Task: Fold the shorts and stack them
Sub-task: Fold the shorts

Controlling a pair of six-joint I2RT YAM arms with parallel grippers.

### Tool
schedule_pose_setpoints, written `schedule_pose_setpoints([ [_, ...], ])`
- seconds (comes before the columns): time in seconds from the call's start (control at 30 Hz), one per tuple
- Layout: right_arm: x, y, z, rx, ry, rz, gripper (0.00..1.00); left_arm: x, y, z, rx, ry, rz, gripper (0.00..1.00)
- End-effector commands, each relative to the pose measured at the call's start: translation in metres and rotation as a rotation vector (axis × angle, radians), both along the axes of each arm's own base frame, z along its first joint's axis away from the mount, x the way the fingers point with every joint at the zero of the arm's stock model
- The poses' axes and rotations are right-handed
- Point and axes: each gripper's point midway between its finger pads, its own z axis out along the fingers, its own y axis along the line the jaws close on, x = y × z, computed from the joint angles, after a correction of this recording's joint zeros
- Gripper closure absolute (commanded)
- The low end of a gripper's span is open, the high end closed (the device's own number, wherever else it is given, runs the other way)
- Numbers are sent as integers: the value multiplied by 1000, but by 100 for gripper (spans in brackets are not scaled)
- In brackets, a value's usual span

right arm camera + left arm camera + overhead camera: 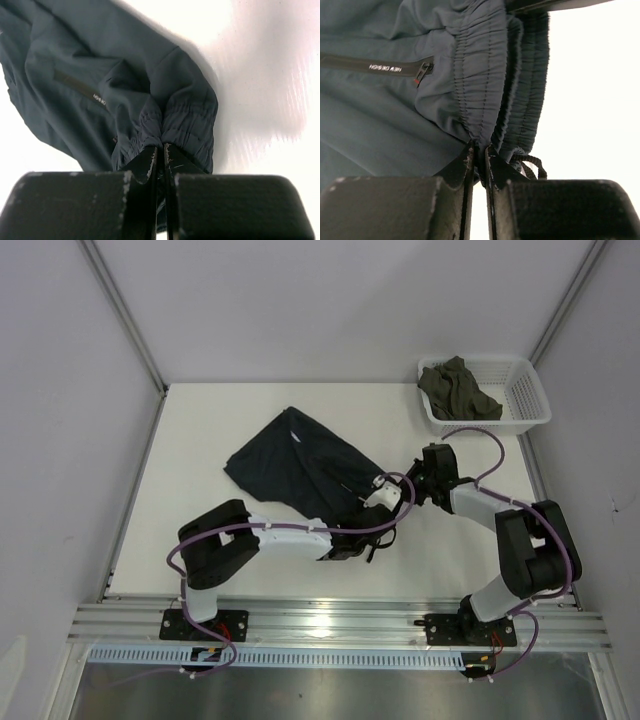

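The dark teal-navy shorts (295, 465) lie spread on the white table, legs toward the far left and waistband toward the near right. My left gripper (366, 540) is shut on the gathered elastic waistband (480, 75); its jaws pinch the fabric edge at the left gripper's tips (480, 151). A black drawstring cord (532, 165) hangs just right of them. My right gripper (393, 494) holds the waistband's other end, and the right gripper's tips (161, 148) are shut on bunched fabric of the shorts (125, 90). A zip pocket with small white lettering (385, 67) shows on the shorts.
A white plastic basket (525, 390) stands at the far right corner with an olive-green garment (458, 388) inside. Grey walls close the table at the left, back and right. The aluminium base rail (330, 625) runs along the near edge.
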Motion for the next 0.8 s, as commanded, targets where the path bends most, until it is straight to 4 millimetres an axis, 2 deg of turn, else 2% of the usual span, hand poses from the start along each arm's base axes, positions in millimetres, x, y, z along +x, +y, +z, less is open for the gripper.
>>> schedule_pose_setpoints([
  [0.0, 30, -5, 13, 13, -143, 14, 100, -26, 3, -16, 73, 51, -57, 89],
  [0.17, 33, -14, -4, 0, -138, 10, 100, -47, -11, -30, 90, 79, -124, 89],
  [0.23, 34, -19, -17, 1, -106, 0, 100, -57, -18, -35, 95, 90, -156, 89],
  [0.3, 34, -22, -30, 4, -76, -4, 100, -68, -25, -40, 103, 95, -187, 86],
  [0.37, 36, -24, -35, 18, -66, -4, 100, -77, -37, -40, 89, 111, -223, 83],
  [0.47, 38, -25, -42, 25, -50, -1, 100, -82, -50, -42, 61, 139, -243, 72],
  [0.6, 38, -28, -42, 11, -50, 7, 100, -82, -62, -36, 26, 147, -252, 53],
  [0.73, 39, -34, -33, -7, -69, 16, 100, -70, -68, -25, -27, 168, -237, 43],
  [0.77, 39, -35, -32, -8, -68, 21, 100, -71, -70, -17, -61, 183, -248, 41],
])
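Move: The left hand already pinches the shorts' waistband; the bare table where it is taken lies about 3 cm back, 3 cm right and 4 cm below, with the drawcord some 2 cm back and 3 cm right. The right hand pinches it too, its spot on the table about 3 cm ahead, 1 cm right and 4 cm below; the zip pocket lies some 14 cm left and 1 cm ahead, the white basket roughly 22 cm ahead and 17 cm right. Left hand draws some 10 cm back-right, releasing the waistband; right hand, still pinching, sinks, then goes forward. ##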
